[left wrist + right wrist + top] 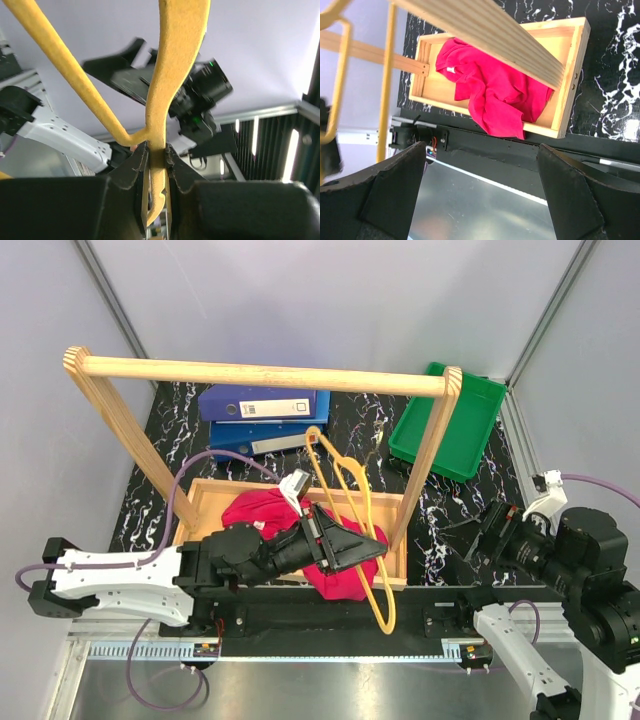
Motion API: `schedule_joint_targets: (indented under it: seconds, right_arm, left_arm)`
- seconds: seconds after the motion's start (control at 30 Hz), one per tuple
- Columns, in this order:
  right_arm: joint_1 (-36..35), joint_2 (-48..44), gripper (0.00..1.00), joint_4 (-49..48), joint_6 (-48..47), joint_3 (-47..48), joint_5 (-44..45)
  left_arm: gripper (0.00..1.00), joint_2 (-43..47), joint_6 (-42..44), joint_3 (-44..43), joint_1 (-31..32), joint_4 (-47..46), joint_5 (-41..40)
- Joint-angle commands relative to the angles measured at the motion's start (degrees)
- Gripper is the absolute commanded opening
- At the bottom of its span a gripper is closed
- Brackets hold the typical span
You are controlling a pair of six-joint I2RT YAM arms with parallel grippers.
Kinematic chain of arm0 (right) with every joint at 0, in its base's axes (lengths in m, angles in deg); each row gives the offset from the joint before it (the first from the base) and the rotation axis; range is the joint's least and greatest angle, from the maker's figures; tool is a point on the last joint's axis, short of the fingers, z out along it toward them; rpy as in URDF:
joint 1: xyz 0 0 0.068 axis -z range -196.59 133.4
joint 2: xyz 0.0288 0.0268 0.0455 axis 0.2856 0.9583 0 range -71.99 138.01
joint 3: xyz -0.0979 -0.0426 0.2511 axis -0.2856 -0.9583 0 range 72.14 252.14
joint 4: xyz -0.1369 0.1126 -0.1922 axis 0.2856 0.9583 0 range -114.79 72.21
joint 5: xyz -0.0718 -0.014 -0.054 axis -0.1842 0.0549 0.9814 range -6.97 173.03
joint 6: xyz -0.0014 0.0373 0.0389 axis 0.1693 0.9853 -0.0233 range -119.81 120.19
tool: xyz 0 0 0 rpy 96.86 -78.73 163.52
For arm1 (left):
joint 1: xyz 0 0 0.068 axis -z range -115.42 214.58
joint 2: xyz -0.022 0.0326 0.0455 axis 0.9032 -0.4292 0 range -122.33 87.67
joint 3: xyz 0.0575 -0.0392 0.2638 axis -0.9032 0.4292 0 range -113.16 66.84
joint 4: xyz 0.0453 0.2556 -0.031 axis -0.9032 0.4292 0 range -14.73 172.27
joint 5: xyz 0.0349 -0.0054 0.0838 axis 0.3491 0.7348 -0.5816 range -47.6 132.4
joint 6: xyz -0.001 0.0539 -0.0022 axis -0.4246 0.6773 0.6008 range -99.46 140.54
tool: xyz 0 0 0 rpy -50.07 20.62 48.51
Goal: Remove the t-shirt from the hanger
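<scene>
The magenta t-shirt (262, 512) lies crumpled in the wooden tray (212, 496), one part draped over the tray's near edge; it also shows in the right wrist view (495, 95). The yellow hanger (384, 606) is bare and held tilted above the tray, hook toward the rail. My left gripper (352, 545) is shut on the hanger's bar, which shows clamped between the jaws in the left wrist view (156, 152), where the hanger (172, 75) rises upward. My right gripper (488, 530) is open and empty at the right of the tray, its fingers (395, 190) wide apart.
A thick wooden rail frame (260, 372) stands over the tray, its right post (428, 460) close to the hanger. Blue binders (262, 415) lie at the back. A green bin (450, 420) sits at the back right. The rail (485, 35) crosses the right wrist view.
</scene>
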Motion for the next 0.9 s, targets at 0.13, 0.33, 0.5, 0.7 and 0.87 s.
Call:
schedule_joint_targets:
  seconds: [0.13, 0.33, 0.5, 0.7, 0.87]
  right_arm:
    - [-0.28, 0.50, 0.98, -4.17, 5.01, -0.19, 2.60]
    - [-0.37, -0.73, 0.98, -4.17, 6.85, -0.72, 1.89]
    - [-0.28, -1.70, 0.98, -3.99, 7.82, -0.98, 1.89]
    - [-0.37, -2.32, 0.98, -3.55, 8.17, -0.63, 2.15]
    - [-0.28, -1.88, 0.98, -3.46, 7.74, -0.80, 1.72]
  left_arm:
    - [0.00, -5.72, 11.07, -13.56, 0.21, -7.87, 13.56]
    - [0.00, -11.16, 8.63, -20.59, -1.72, -6.38, 16.10]
    - [0.00, -14.95, 5.19, -25.16, -5.85, -4.71, 20.85]
    - [0.00, -17.50, 2.38, -26.66, -9.10, -5.32, 23.49]
    - [0.00, -18.82, -1.31, -25.53, -11.21, -7.51, 24.72]
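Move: The left hand holds the yellow hanger; the right end of the wooden crossbar lies about 18 cm ahead, 9 cm to its right and 9 cm above. The right post runs down beneath that end, its middle about 15 cm below the hand; the red t-shirt lies in the box 16 cm ahead, 11 cm left and nearly 40 cm down. For the open right hand, the crossbar end is 14 cm ahead, 4 cm left and 16 cm up. Keeping its pinch on the bare hanger's shoulder, the left hand lifts it about 10 cm clear above the shirt, drawing back some 3 cm at first and edging right. Near the top it swings right, about 6 cm in all, and comes forward again by some 4 cm while sinking about 2 cm, bringing the hanger towards the right end of the crossbar, with the wrist turned some 10 degrees clockwise. ##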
